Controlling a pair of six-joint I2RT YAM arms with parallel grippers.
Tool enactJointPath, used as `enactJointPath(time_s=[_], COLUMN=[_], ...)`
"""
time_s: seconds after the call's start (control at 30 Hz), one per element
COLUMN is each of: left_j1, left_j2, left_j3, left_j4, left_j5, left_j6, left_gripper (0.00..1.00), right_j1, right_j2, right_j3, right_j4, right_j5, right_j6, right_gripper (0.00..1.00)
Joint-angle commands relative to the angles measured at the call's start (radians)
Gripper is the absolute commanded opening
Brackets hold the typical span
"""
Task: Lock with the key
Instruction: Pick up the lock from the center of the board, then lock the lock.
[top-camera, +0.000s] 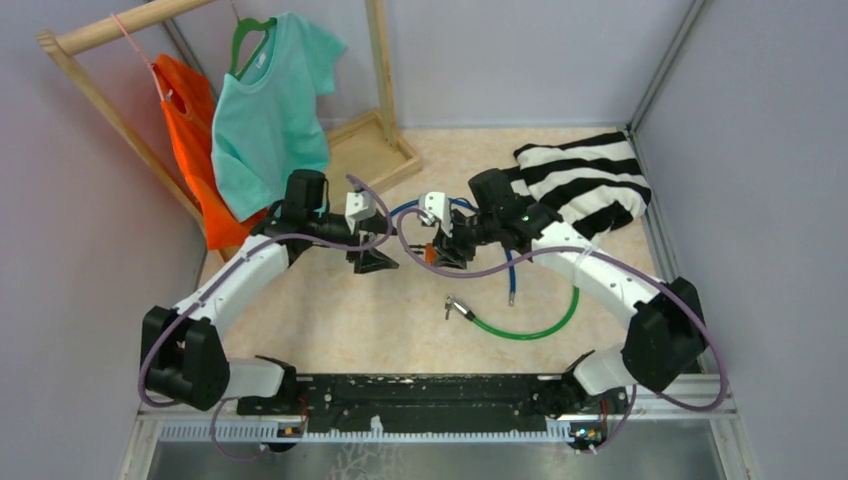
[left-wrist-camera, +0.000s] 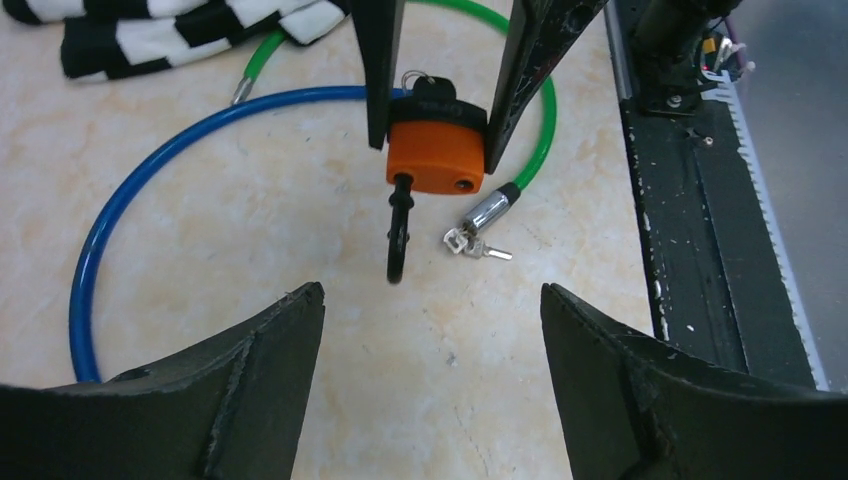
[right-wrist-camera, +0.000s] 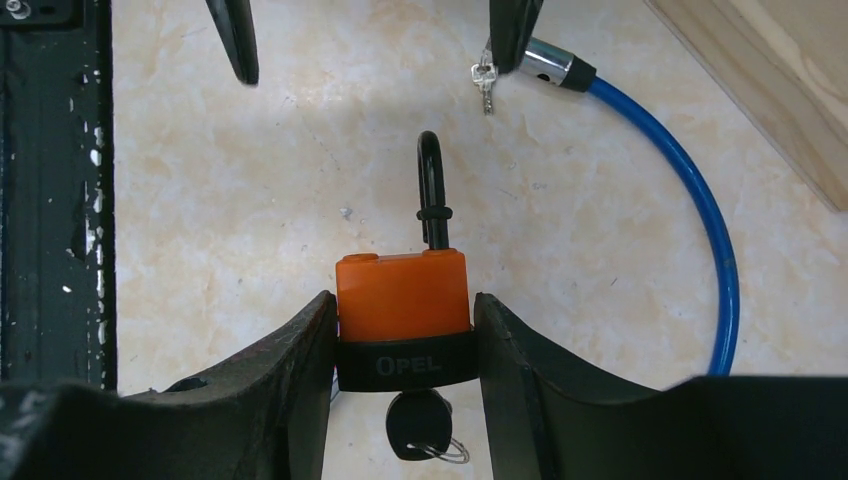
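Observation:
My right gripper (right-wrist-camera: 402, 297) is shut on an orange padlock (right-wrist-camera: 402, 290) with a black "OPEL" band and holds it above the table. A black key (right-wrist-camera: 418, 428) with a small ring sits in its bottom. Its black shackle (right-wrist-camera: 432, 190) sticks out toward the left gripper, one leg in the body. In the left wrist view the padlock (left-wrist-camera: 435, 160) hangs between the right fingers (left-wrist-camera: 378, 70). My left gripper (left-wrist-camera: 432, 295) is open and empty, a short way in front of the shackle tip (left-wrist-camera: 398, 250). In the top view the two grippers, left (top-camera: 375, 262) and right (top-camera: 445, 255), face each other at mid-table.
A blue cable lock (right-wrist-camera: 700, 220) with a metal end and keys (right-wrist-camera: 484, 80) lies under the grippers. A green cable lock (top-camera: 530, 328) with keys (top-camera: 458, 307) lies nearer. A striped cloth (top-camera: 590, 180) is at back right, a wooden clothes rack (top-camera: 365, 140) with shirts at back left.

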Motion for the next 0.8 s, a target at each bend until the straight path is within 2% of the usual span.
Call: enactJointPath(time_s=[0.0,0.2,0.37,0.77], left_j1=[-0.067,-0.108,-0.145,-0.196], left_j2=[0.049,0.081,0.07,0.094], left_j3=[0.087,0.095,0.059,0.053], left_j4=[0.019,0.105,0.262,0.249], left_j5=[0.022,0.052,0.027,0.014], left_j6=[-0.014,-0.143,-0.263,-0.218], left_gripper=[0.81,0.68,0.63,0.58], right_j1=[-0.006,-0.008,-0.012,-0.022], right_j2=[-0.11,-0.21,-0.24,-0.245], right_j3=[0.02,-0.04,-0.071,-0.079], right_j4=[0.04,0.08,0.088,0.102], right_j5=[-0.026,0.029,0.023,-0.01], right_j6=[0.003,0.003,0.003,0.022], right_gripper=[0.0,0.0,0.0,0.0])
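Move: I already hold the lock in my right fingers, its shackle poking left and down towards my open left gripper, which is about 10 cm to my right hand's left at nearly the same height and level fore and aft. So from my left hand the lock is some 10 cm to the right. The blue cable's head lies roughly 9 cm ahead of my left hand, 6 cm left and 18 below; the green cable's head is about 17 cm right, 7 back and 18 below. I bring my left hand in towards the lock's shackle, about 6.5 cm to the right while rising some 2.5 cm, narrowing its fingers from nearly wide open to a little over half. Meanwhile my right hand keeps its grip, lifting the lock about 3.5 cm and drawing it a couple of centimetres right and back with a slight roll, then holds still. ##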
